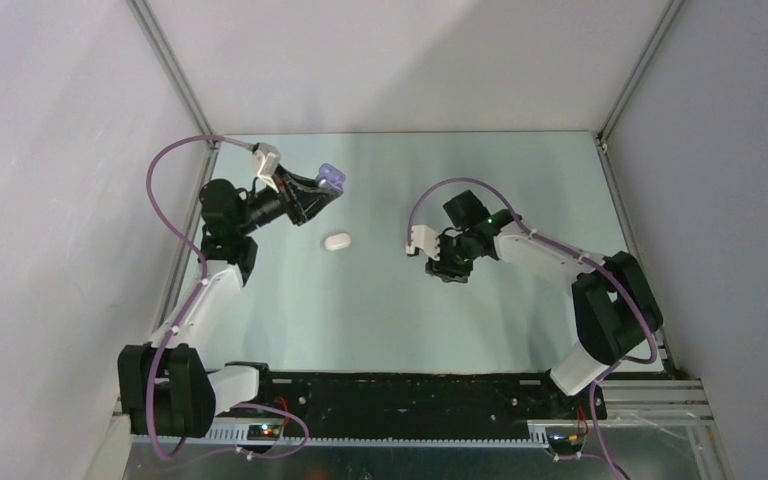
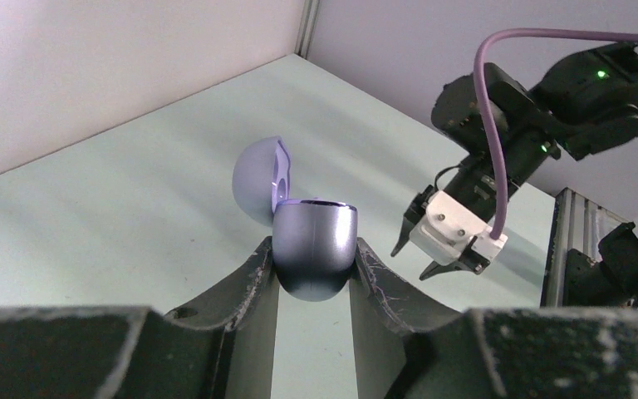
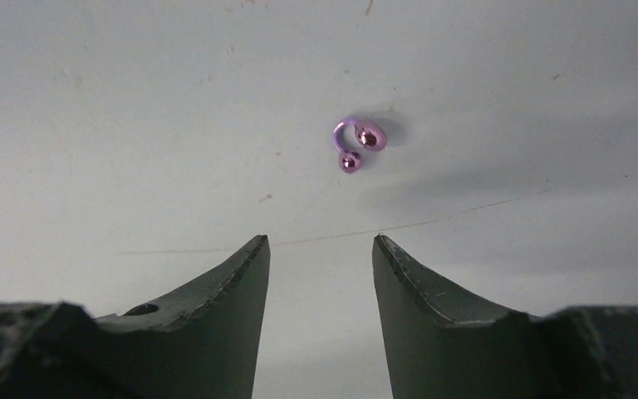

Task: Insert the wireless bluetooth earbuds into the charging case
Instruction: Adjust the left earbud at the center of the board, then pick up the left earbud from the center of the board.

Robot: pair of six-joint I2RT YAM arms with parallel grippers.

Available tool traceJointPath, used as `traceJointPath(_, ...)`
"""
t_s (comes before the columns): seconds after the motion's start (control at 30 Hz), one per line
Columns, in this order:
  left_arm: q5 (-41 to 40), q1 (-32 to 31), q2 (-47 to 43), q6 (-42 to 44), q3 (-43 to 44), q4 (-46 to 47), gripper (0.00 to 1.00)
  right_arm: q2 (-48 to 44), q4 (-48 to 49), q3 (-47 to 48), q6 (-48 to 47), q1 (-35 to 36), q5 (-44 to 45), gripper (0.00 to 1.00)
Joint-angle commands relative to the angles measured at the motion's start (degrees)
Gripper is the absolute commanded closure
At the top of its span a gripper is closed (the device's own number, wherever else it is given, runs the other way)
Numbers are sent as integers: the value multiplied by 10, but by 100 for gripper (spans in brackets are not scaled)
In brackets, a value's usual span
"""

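My left gripper [image 2: 314,245] is shut on the base of a purple charging case [image 2: 314,249] and holds it above the table, far left [image 1: 332,178]. The case's lid [image 2: 259,179] is swung open. My right gripper [image 3: 320,238] stands open with nothing between its fingers, pointing down at the table near the middle right [image 1: 450,272]. A tiny purple earbud [image 3: 357,143] with two shiny rounded ends lies on the table just beyond its fingertips. In the top view the right gripper hides it.
A closed white pebble-like case [image 1: 337,241] lies on the table between the two arms, nearer the left one. The enclosure's walls and frame posts [image 1: 173,60] ring the table. The right arm's purple cable [image 2: 490,125] loops above its wrist.
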Motion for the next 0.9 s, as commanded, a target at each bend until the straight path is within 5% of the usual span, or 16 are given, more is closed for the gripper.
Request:
traceJointPath(0.0,-15,-4,-16,4,-1,13,100,-6,119,-16,135,22,39,56)
traceJointPath(0.2,-24,-4,-21,5,-2,7,100,12,148,-15,283,71,87,70)
traceJointPath(0.37,-27,-5,-23,5,-7,10,100,41,150,-14,317,70,69,78)
traceJointPath(0.87,-29,-3,-26,14,-8,-7,100,101,168,5,302,54,114,74)
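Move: The left earbud lies on the board below the right hand, about 3 cm ahead, 3 cm to its left and some 6 cm down. The white case is the nearest neighbour, roughly 21 cm to the right hand's left, 6 cm ahead and at about the same depth below. From the left hand, the earbud is some 20 cm to the right, about 2 cm nearer the base and roughly 28 cm down. Towards the left earbud: the right hand first swings about 4.5 cm to its left while nearly level, then sinks some 5 cm and eases slightly back right. The wrist turns about 25 degrees clockwise and the fingers narrow from half open to about a quarter. One fingertip ends close beside the earbud's base side; contact can't be made out. ##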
